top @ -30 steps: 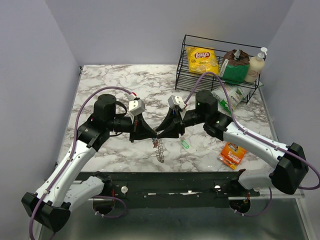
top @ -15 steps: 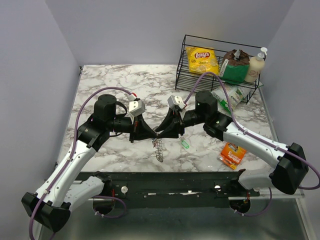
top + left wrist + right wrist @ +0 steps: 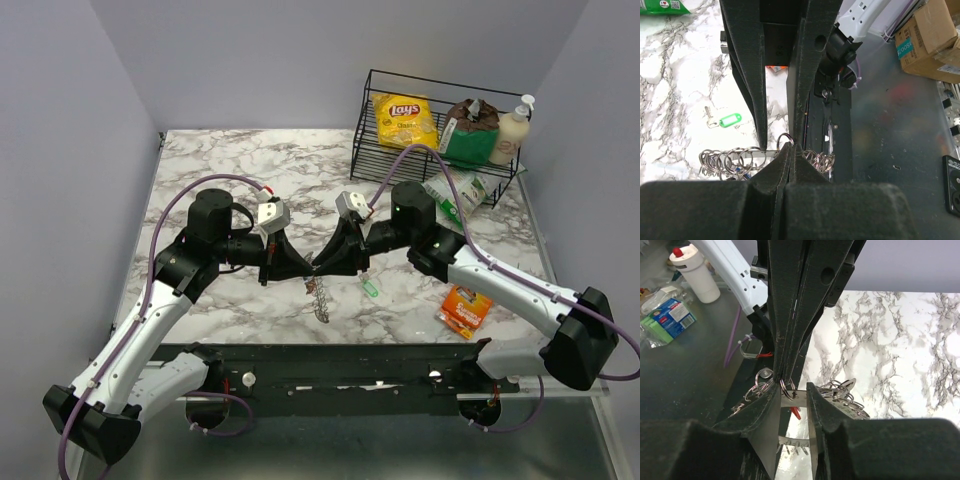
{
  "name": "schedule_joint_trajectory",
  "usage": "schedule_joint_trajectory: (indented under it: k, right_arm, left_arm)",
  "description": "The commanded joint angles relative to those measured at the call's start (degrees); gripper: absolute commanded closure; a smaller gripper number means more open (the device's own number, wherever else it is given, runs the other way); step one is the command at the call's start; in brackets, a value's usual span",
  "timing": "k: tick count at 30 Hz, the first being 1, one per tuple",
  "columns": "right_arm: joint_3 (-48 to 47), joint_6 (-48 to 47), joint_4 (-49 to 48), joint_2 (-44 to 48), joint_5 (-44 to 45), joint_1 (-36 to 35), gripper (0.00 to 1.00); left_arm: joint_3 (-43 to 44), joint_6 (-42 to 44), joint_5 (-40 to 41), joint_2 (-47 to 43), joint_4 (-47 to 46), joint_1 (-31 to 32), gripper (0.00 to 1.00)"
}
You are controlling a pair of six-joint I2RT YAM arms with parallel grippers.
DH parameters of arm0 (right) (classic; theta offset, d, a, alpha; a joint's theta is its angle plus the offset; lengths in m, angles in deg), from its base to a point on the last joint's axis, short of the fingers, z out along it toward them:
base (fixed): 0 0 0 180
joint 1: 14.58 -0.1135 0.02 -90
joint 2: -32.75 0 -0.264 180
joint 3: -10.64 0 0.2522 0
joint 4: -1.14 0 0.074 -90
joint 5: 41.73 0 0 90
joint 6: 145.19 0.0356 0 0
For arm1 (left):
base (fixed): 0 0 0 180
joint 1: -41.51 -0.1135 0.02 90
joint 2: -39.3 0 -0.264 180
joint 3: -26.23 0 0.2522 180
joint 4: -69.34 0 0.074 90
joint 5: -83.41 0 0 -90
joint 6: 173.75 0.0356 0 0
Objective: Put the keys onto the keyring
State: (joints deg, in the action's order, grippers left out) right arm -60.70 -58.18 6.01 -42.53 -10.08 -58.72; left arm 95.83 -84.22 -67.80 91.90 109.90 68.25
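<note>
The keyring (image 3: 320,300), a flat grey ring hung with many small split rings, dangles between both grippers well above the marble table (image 3: 230,170). My left gripper (image 3: 309,268) is shut; in the left wrist view its tips (image 3: 788,147) pinch one small split ring of the keyring (image 3: 740,159). My right gripper (image 3: 792,396) has its jaws apart, straddling the flat band of the keyring (image 3: 792,441). A red key head (image 3: 796,413) hangs on the ring behind that band. A green key (image 3: 371,287) lies loose on the table, also in the left wrist view as the green key (image 3: 729,120).
A black wire basket (image 3: 372,150) at the back right holds a chips bag (image 3: 404,118) and a soap bottle (image 3: 513,130). A green packet (image 3: 455,195) lies in front of it, an orange packet (image 3: 465,308) near the right arm. The dark base rail (image 3: 330,365) runs along the front edge.
</note>
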Motion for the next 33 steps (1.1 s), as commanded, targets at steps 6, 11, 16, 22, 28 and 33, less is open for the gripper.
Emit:
schedule_joint_trajectory:
  k: [6,11,16,22,28,33]
  right_arm:
    - [-0.07,-1.50,1.59,2.16,2.89,0.46,0.71]
    - [0.10,-1.85,2.20,2.86,3.50,0.37,0.76]
    - [-0.60,-1.85,2.64,1.81,2.36,0.37,0.86]
    - [-0.95,-2.03,3.17,1.11,1.92,0.37,0.98]
    - [-1.22,-2.11,3.43,0.49,1.92,0.28,0.99]
    - [-1.57,-1.85,3.35,0.32,2.18,0.37,0.99]
  left_arm:
    - [1.38,0.21,-3.21,-1.01,0.61,0.24,1.00]
    - [1.30,1.52,-3.21,-0.92,1.05,0.33,1.00]
    - [1.30,1.09,-3.39,-1.09,0.26,0.33,1.00]
    - [1.30,-1.02,-3.65,-1.18,-1.93,0.33,1.00]
    - [1.12,-2.96,-3.65,-1.53,-4.22,0.33,1.00]
    - [0.94,-3.13,-2.34,-1.71,-3.78,0.24,0.87]
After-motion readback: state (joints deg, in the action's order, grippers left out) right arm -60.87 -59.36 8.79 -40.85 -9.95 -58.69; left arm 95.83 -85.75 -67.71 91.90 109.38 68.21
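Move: The small wire loop at the top of the hanging keyring already sits in the shut tips of the left hand, at its hand point, and lies practically at the right hand's point too, within a centimetre between the half-open fingers. The keyring's toothed disc hangs about 7 cm below the right hand, roughly 1 cm back and 1 cm right. The green-tagged key lies on the table about 9 cm ahead, 12 cm right and 20 cm below. The small loop held up by the still-shut left fingers is pinched by the right hand: its fingertips, about a third open around the loop, close right down on it. Meanwhile the right hand eases only about half a centimetre right and back, with practically no wrist turn, while the left hand stays put and keeps its pinch. ##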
